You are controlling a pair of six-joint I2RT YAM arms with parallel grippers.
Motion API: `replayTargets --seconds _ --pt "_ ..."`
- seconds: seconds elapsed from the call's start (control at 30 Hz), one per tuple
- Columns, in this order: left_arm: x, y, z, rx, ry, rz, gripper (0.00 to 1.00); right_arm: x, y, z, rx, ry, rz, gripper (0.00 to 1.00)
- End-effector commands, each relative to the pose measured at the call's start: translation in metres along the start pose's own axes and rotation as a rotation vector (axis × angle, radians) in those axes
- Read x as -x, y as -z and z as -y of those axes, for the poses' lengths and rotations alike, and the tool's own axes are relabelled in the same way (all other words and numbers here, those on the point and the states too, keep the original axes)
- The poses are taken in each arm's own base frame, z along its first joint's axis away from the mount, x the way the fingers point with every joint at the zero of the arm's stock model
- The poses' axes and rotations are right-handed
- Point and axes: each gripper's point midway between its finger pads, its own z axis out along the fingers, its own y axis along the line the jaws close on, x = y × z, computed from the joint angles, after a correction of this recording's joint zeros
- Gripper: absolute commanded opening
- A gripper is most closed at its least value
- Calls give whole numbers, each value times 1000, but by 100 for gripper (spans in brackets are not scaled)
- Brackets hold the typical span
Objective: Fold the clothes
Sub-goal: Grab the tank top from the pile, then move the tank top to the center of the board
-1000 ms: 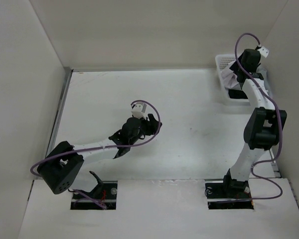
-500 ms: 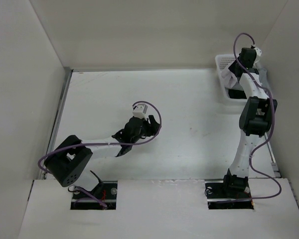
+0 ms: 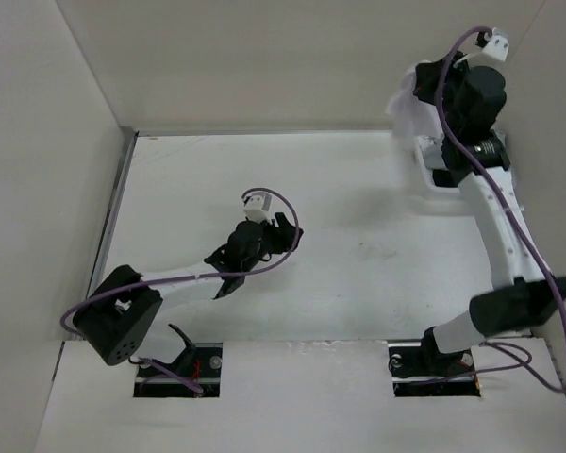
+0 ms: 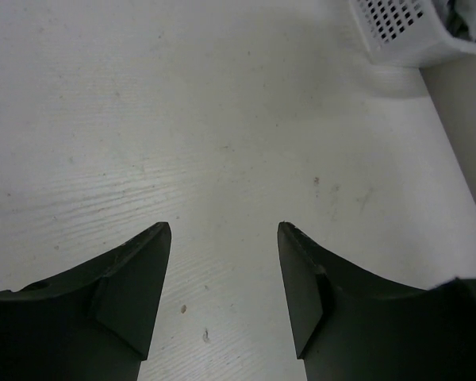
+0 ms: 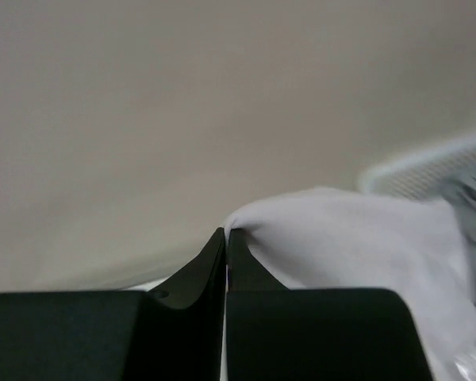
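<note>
The clothes (image 3: 403, 106), a plain white thin garment, hang from my right gripper (image 3: 420, 83) high above the back right corner. In the right wrist view the jaws (image 5: 226, 232) are pressed together on a pinched edge of the white fabric (image 5: 357, 238), which drapes down to the right. My left gripper (image 3: 285, 234) hovers low over the middle of the table. Its fingers (image 4: 139, 270) stand wide apart with only bare table (image 4: 222, 143) between them.
A white slotted plastic basket (image 3: 424, 165) stands in the back right corner under the right gripper, with grey garments (image 4: 460, 16) inside it. Walls close in the table on the left, back and right. The right arm's purple cable (image 3: 538, 264) loops out to the right.
My right gripper has shut on the white garment in the basket and lifted it up and to the left. The left arm has shifted only slightly and stays open.
</note>
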Motion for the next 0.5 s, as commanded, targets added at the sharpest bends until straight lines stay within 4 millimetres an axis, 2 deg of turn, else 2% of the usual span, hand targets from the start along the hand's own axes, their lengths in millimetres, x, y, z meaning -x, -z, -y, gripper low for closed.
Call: replayTargets --seconds 0.0,0.03,0.1,0.13,0.17,0.2,0.23,0.3,0.37,0.4,0.47 --pt "48 18 17 -57 77 148 54 85 82 -88 253 34 201 1" --pt "55 24 16 -53 90 167 54 79 94 -97 278 29 185 1" --pt "71 39 7 -27 127 216 54 38 118 -110 338 7 97 4" --pt "81 51 0 -4 149 249 55 -2 132 -112 365 -10 15 5" --pt "87 58 -7 16 165 271 55 -32 139 -113 379 -25 -36 8" --pt "93 69 -17 43 186 300 56 -73 150 -111 396 -37 -103 12" --pt "99 81 -28 73 207 331 56 -112 160 -105 397 -46 -158 20" --pt "107 104 -54 147 239 389 56 -177 170 -83 353 -76 -241 46" --pt "109 124 -81 233 259 427 57 -216 175 -57 288 -117 -314 59" --pt "108 130 -94 272 262 431 57 -227 178 -46 272 -122 -344 63" --pt "102 132 -106 308 257 396 57 -242 188 -32 258 -124 -379 69"
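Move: The right hand, high over the table's far right, already holds the tank top. The bare mid-table patch it is taken to lies about 26 cm back, 30 cm to the left and 43 cm below; the basket stands some 8 cm ahead, 12 cm to the right and 35 cm below. From the left hand, empty and half open, that same patch is about 5 cm back, level sideways and roughly 11 cm below. Back, left and up in one fast sweep, the right hand swings the tank top away from the basket, about 18 cm back and 15 cm left, then whips down some 35 cm as the wrist first tips up, then down; its fingers open and let go of the cloth. The left hand clears the patch, going left and up and turning counter-clockwise. ##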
